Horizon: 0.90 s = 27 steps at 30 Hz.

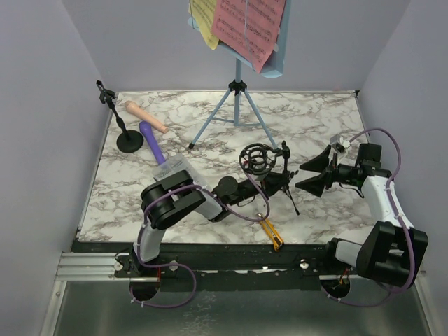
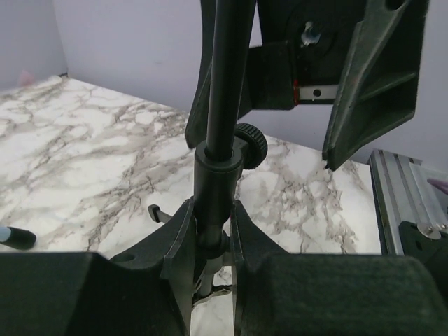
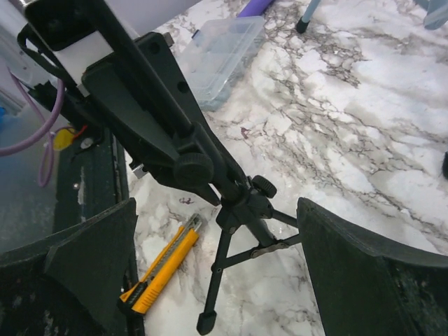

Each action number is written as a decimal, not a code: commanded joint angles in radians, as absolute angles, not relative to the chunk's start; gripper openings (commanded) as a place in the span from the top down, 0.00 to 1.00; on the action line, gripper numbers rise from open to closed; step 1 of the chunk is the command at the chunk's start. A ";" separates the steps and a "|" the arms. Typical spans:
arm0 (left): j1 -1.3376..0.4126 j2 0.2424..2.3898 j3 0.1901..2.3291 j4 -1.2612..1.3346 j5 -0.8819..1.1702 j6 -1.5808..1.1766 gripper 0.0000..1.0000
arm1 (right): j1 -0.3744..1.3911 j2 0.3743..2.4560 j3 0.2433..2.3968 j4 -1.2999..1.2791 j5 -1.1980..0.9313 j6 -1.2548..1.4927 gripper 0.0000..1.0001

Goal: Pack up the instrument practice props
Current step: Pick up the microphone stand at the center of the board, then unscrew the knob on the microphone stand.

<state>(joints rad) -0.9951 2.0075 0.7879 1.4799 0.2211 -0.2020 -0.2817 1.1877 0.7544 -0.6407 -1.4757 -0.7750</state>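
A black mic mount [image 1: 257, 159] with a shock ring and small tripod legs stands at the table's front middle. My left gripper [image 1: 262, 183] is shut on its pole [image 2: 227, 84], both fingers pressed to the collar just above the legs [image 2: 212, 217]. To the mount's right, my right gripper [image 1: 318, 171] stands wide open, its fingertips just short of the tripod [image 3: 241, 206]. The second mount [image 1: 128, 140], on a round base, stands far left beside the beige microphone [image 1: 145, 115] and the purple microphone [image 1: 152, 142]. The light-blue music rack [image 1: 238, 105] at the back carries pink [image 1: 248, 24] and yellow [image 1: 204, 21] pages.
A yellow-and-black utility knife [image 1: 271, 233] lies at the front edge, just near the held mount's legs [image 3: 164, 269]. A clear plastic box [image 3: 224, 52] sits under my left arm. Purple walls close in on three sides, and a metal rail runs along the front.
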 commanded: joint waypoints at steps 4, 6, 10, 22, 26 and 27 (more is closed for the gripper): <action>-1.037 1.956 0.793 1.619 0.083 -0.151 1.00 | -0.270 1.199 0.748 -0.442 -1.513 -0.433 0.01; -1.041 1.959 0.799 1.610 0.062 -0.150 1.00 | -0.269 1.195 0.740 -0.386 -1.512 -0.354 0.01; -1.045 1.964 0.814 1.577 0.040 -0.145 1.00 | -0.254 1.201 0.722 -0.292 -1.523 -0.227 0.05; -1.057 1.972 0.828 1.547 0.026 -0.144 1.00 | -0.181 1.258 0.742 -0.305 -1.506 -0.207 0.35; -1.060 1.974 0.823 1.547 0.029 -0.149 1.00 | -0.182 1.258 0.744 -0.304 -1.509 -0.207 0.38; -1.060 1.976 0.823 1.546 0.033 -0.149 1.00 | -0.181 1.258 0.744 -0.304 -1.508 -0.206 0.40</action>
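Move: The left hand already holds the microphone stand by its pole, so the stand's middle is practically between its fingers. From the right hand, wide open, that stand lies about 5 cm to the left, level fore and aft and some 3 cm lower. The yellow cutter lies about 10 cm back and 10 cm left of the right hand, some 16 cm below. The near foot of the blue music stand is roughly 16 cm ahead, 8 cm left and 17 cm below. Still pinching the microphone stand's pole, the left hand eases up about 1.5 cm and turns slightly counter-clockwise. The right hand edges up and forward about 1 cm, then left about 2 cm to the pole just above the left hand's grip, rolling some 15 to 20 degrees about its pointing direction and closing its fingers about a third; whether they touch can't be seen. ##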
